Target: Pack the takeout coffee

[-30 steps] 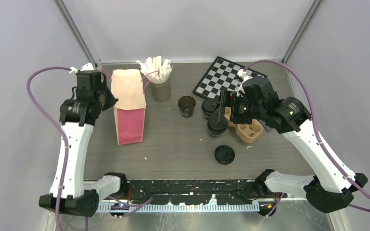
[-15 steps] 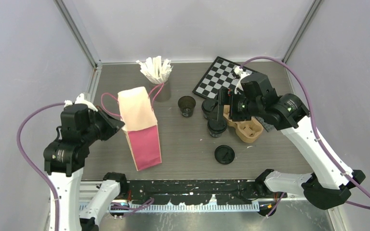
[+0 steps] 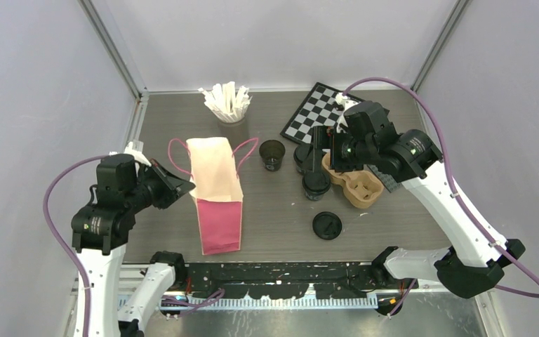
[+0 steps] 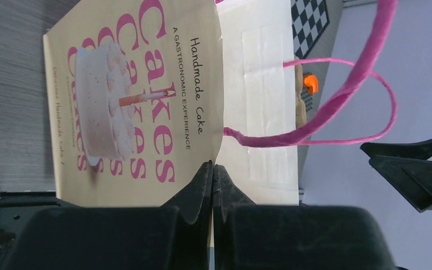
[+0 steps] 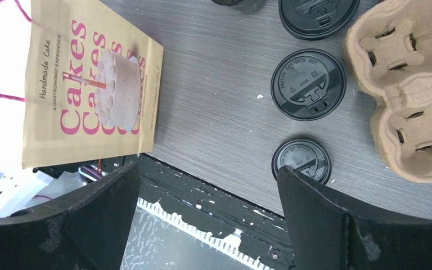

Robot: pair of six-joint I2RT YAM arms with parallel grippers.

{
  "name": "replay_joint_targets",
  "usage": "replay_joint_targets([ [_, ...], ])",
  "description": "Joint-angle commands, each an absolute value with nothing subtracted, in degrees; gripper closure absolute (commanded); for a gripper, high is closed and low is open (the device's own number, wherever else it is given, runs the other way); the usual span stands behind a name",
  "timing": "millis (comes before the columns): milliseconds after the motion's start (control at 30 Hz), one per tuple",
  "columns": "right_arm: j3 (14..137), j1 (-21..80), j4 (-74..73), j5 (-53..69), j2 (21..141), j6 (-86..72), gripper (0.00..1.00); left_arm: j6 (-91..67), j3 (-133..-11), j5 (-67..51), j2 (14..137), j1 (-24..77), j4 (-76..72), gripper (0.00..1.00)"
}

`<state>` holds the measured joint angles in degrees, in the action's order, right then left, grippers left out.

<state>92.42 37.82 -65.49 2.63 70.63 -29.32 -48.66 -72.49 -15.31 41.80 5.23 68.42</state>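
Note:
A tan and pink paper bag (image 3: pixel 217 196) stands upright near the table's front left, mouth open, pink handles up. My left gripper (image 3: pixel 186 188) is shut on the bag's rim (image 4: pixel 223 84), the paper edge pinched between the fingertips (image 4: pixel 212 166). Two lidded black cups (image 3: pixel 306 156) (image 3: pixel 316 184) stand right of centre, seen from above in the right wrist view (image 5: pixel 319 17) (image 5: pixel 309 84). An open black cup (image 3: pixel 272 154) has no lid. A loose black lid (image 3: pixel 327 225) (image 5: pixel 301 160) lies nearer the front. My right gripper (image 3: pixel 323 151) (image 5: pixel 208 169) hovers open above the cups, holding nothing.
A brown pulp cup carrier (image 3: pixel 358 186) (image 5: pixel 405 84) lies right of the lidded cups, under my right wrist. A grey cup of white stirrer sticks (image 3: pixel 228 105) stands at the back, and a chessboard (image 3: pixel 319 112) lies at the back right. Walls close in three sides.
My left arm has drawn the bag from the back left toward the front and to the right. My right gripper has drifted slightly back, still open.

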Motion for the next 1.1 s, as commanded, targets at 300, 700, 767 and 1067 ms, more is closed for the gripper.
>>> replay_joint_targets([
  [300, 92.02, 38.13, -63.64, -2.97, 69.21, -29.16, 0.05, -52.76, -67.07, -22.93, 40.07, 5.19, 56.92, 1.0],
  [700, 93.87, 38.13, -64.04, -4.26, 70.11, -26.7, 0.05, -58.42, -59.13, -22.39, 40.32, 11.96, 35.7, 1.0],
  [767, 93.87, 38.13, -64.08, -4.29, 70.19, -26.61, 0.05, -58.93, -58.66, -18.59, 40.61, 15.38, 35.47, 1.0],
  [1067, 93.83, 38.04, -64.73, -5.13, 70.67, -25.61, 0.0, -60.12, -56.99, -8.8, 38.92, 24.74, 39.57, 0.87],
])
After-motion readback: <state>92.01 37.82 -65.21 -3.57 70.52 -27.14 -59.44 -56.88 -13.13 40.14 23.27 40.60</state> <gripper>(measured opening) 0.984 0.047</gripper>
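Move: My left hand already holds the paper bag by its left top rim. The clear spot it is going to is about 4 cm ahead, 13 cm to the right and 24 cm below. From the same hand, the open cup stands some 18 cm ahead and 19 cm right, and the front lidded cup 9 cm ahead and 32 cm right, both about 20 cm lower. From my right hand the spot lies about 19 cm left, 2 cm back and 25 cm down. I carry the bag rightward, towards the lidded cups, about 7 cm and some 3 cm forward at nearly the same height, my left fingers still at its rim. As I go, the wrist turns clockwise, lifts its fingertips and rolls its left side down, roughly 10 degrees each; at the very end the fingers just start to part. My empty right hand, wide open, eases a couple of centimetres right and forward. ##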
